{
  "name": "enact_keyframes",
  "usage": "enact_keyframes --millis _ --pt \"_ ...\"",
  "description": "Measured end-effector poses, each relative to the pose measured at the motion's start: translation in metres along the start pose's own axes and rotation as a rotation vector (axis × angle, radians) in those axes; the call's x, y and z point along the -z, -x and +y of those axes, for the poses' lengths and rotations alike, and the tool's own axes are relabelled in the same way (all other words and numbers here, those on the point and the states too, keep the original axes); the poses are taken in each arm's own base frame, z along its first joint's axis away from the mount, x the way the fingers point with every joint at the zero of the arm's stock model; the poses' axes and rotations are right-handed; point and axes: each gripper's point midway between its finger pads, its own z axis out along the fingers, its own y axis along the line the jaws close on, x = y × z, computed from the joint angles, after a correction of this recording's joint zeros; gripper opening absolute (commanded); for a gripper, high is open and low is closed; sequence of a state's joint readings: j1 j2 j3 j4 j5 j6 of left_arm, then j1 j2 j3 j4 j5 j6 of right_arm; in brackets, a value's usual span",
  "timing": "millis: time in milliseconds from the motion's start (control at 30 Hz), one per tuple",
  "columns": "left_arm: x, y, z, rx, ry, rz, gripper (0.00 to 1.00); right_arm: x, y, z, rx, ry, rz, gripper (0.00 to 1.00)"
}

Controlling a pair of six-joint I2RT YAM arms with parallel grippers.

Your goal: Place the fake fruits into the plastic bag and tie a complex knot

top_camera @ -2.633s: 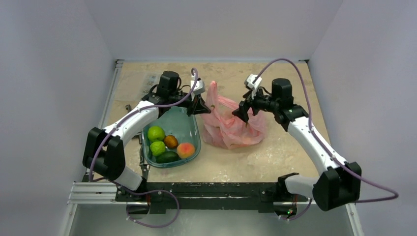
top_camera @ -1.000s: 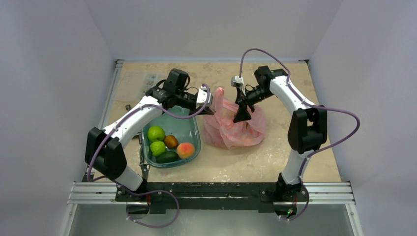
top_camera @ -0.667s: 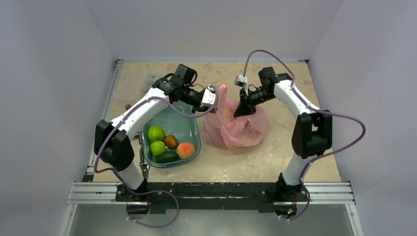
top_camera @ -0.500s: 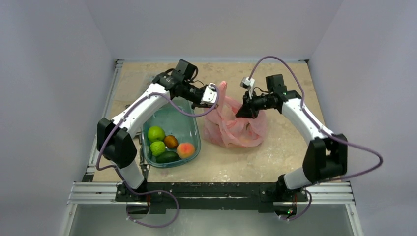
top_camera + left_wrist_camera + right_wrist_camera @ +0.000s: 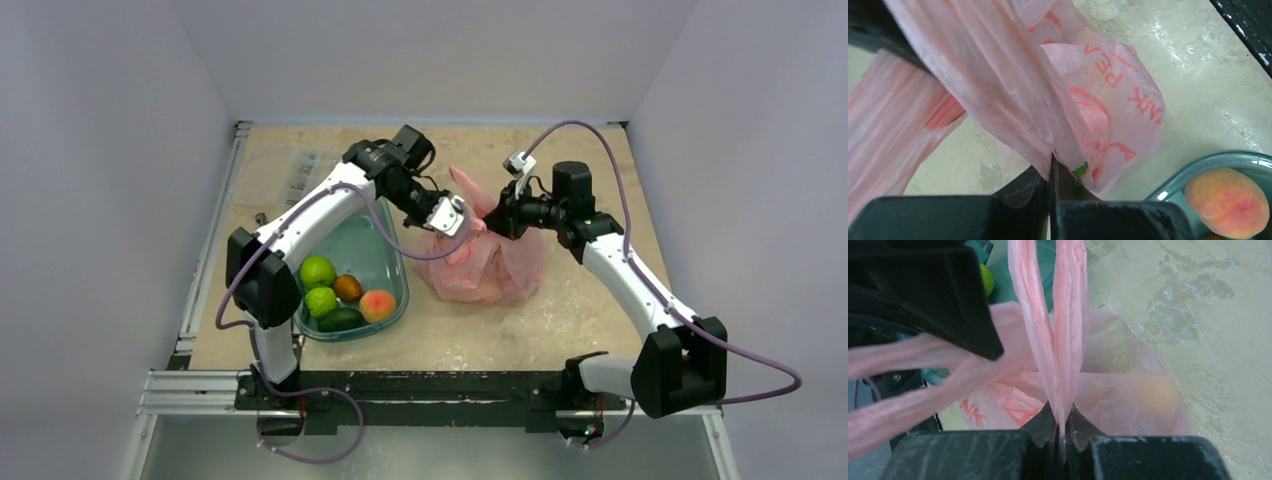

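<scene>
The pink plastic bag (image 5: 490, 268) sits mid-table with a yellowish fruit (image 5: 1154, 390) showing through its skin. My left gripper (image 5: 470, 222) reaches across above it, shut on one stretched pink handle (image 5: 998, 85). My right gripper (image 5: 497, 218) faces it closely, shut on the other handle (image 5: 1060, 315). The two handles cross between the grippers. No knot is in view. More fake fruits lie in the teal tub (image 5: 372, 245): two green ones (image 5: 317, 271), a brown one (image 5: 347, 287), a peach (image 5: 377, 304) and a dark avocado (image 5: 340, 320).
The tub stands just left of the bag, under my left forearm. A printed sheet (image 5: 300, 175) lies at the back left. Grey walls close three sides, and a metal rail (image 5: 200, 390) runs along the front edge.
My right gripper has shut on a handle. My left gripper has swung right over the bag, carrying its handle across the other one.
</scene>
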State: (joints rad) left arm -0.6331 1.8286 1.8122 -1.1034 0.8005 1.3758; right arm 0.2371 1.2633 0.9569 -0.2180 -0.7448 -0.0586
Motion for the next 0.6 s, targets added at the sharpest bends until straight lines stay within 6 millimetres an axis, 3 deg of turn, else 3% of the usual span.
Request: enact_keyframes --millis 167,333,433,600 --pt "-0.032 -0.015 -0.01 0.03 -0.089 0.044 0.0 0.002 -0.006 0.012 0.066 0.082 0.02 0.37" --pt "-0.041 -0.027 -0.007 0.095 -0.083 0.073 0.0 0.007 -0.02 0.024 0.11 0.159 0.066 0.68" --pt "-0.041 -0.029 -0.003 0.109 -0.062 0.085 0.0 0.01 -0.027 0.029 0.131 0.187 0.092 0.77" --pt "-0.045 -0.041 -0.003 0.14 -0.036 0.115 0.0 0.015 -0.03 0.036 0.152 0.227 0.111 0.84"
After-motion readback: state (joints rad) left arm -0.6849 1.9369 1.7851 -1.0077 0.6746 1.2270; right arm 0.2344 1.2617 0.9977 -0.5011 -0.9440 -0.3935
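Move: The right hand, fingers shut on a pink strand of the plastic bag's top, has the middle of the filled bag about 6 cm back of it, in line sideways and some 14 cm below. From the left hand, which grips another gathered part of the bag's top, the bag's middle lies about 5 cm back, 9 cm to the right and 15 cm below. The peach is about 14 cm back and 14 cm left of that hand, 17 cm down; the basin's middle is 5 cm back and 21 cm left, 18 cm down. The right hand opens its fingers almost fully, letting go of the strand, and draws back about 5 cm over the bag, sinking only slightly while it turns some 15 degrees counter-clockwise, so that its spread jaws stand either side of the hanging plastic. The left hand keeps its shut grip on the gathered top and brings it down about 6 cm towards the bag's body, edging a little to the right and tilting slightly as it goes. ##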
